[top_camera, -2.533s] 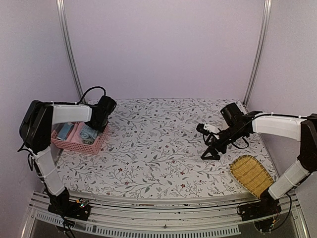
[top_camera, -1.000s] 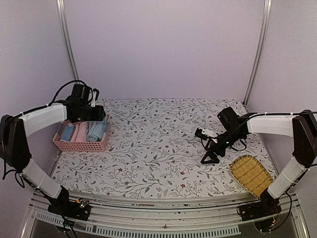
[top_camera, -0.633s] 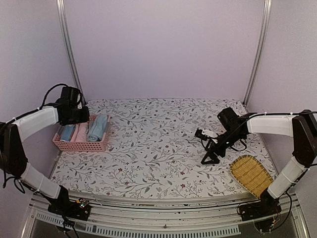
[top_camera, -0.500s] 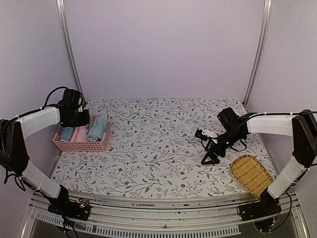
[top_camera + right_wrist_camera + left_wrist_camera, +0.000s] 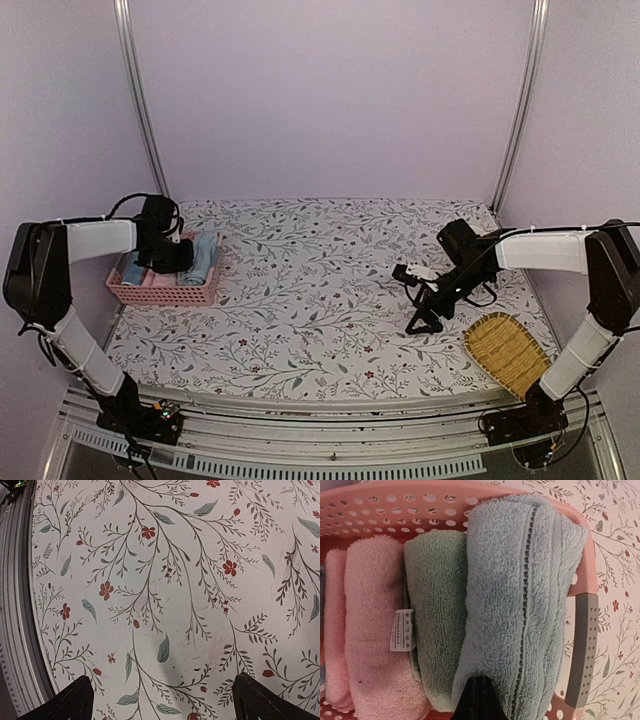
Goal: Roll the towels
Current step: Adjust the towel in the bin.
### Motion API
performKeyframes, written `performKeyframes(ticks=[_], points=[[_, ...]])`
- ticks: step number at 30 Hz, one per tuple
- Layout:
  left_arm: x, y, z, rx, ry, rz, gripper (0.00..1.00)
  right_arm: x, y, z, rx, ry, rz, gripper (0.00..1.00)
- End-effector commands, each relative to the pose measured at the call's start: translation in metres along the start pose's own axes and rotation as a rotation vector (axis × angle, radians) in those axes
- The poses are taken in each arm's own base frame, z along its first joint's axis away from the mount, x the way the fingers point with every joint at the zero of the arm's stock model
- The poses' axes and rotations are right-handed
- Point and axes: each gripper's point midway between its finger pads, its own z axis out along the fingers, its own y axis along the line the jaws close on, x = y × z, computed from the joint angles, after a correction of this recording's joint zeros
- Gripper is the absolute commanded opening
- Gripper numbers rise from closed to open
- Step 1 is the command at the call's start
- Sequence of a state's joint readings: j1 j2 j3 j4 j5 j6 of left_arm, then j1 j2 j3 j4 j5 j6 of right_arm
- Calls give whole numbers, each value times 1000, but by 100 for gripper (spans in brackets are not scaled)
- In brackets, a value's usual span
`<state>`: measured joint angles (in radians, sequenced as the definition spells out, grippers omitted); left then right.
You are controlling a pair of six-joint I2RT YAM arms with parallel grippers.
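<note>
A pink basket (image 5: 160,294) at the table's left holds rolled towels side by side. In the left wrist view they are a light blue towel (image 5: 520,595), a green towel (image 5: 432,610) and a pink towel (image 5: 372,630) with a white label. My left gripper (image 5: 477,700) is over the basket (image 5: 587,575), its jaws shut together, with the tip against the near end of the blue towel. In the top view the left gripper (image 5: 160,255) covers the basket's middle. My right gripper (image 5: 420,318) is open and empty, pointing down at the floral tablecloth; its fingertips (image 5: 75,700) frame bare cloth.
A woven bamboo tray (image 5: 508,352) lies at the near right, just right of my right gripper. The basket has a grey handle pad (image 5: 582,650) on its rim. The metal table edge (image 5: 15,630) shows in the right wrist view.
My left arm lifted and shifted left above the basket, leaving the blue towel in it, then came back down over the basket. The right arm has barely moved.
</note>
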<state>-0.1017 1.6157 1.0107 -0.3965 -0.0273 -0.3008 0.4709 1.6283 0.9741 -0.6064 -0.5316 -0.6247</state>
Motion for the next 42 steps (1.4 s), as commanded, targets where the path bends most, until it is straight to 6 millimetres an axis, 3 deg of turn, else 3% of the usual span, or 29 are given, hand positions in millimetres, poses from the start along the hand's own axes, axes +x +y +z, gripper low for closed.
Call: performKeyframes(ticks=[1, 7, 14, 19, 26, 30, 35, 38, 42], points=[[-2, -29, 3, 130, 12, 11, 0, -2, 0, 1, -5, 10, -8, 99], [-1, -58, 11, 228, 18, 36, 0, 1, -1, 4, -8, 23, -4, 99], [24, -28, 44, 65, 99, 40, 0, 3, 0, 6, -9, 32, 1, 99], [32, -23, 42, 43, 129, 50, 0, 7, 0, 9, -18, 45, 8, 99], [-17, -33, -28, 84, -48, 63, 1, 8, 1, 13, -27, 57, 4, 99], [-43, -38, -50, 104, -130, 61, 25, 9, 2, 16, -28, 70, -2, 99], [-74, -44, -35, 91, -149, 53, 42, 10, 4, 18, -29, 80, -7, 99], [-91, -45, -18, 64, -150, 35, 46, 10, 5, 18, -27, 81, -9, 99], [-93, -47, 13, 48, -108, 20, 47, 11, 4, 17, -17, 82, -9, 99]])
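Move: The light blue towel, last in the bin, has its middle about 4 cm right of the shut left fingers, 2 cm ahead and 2 cm below. The green towel lies about 3 cm to their left and 2 cm ahead; the bin's right wall is 8 cm right, 1 cm ahead. From the right hand the blue towel lies roughly 52 cm left and 17 cm ahead. Shut left fingers push the blue towel right about 4 cm, dip, rise clear while half opening, then reach forward. ##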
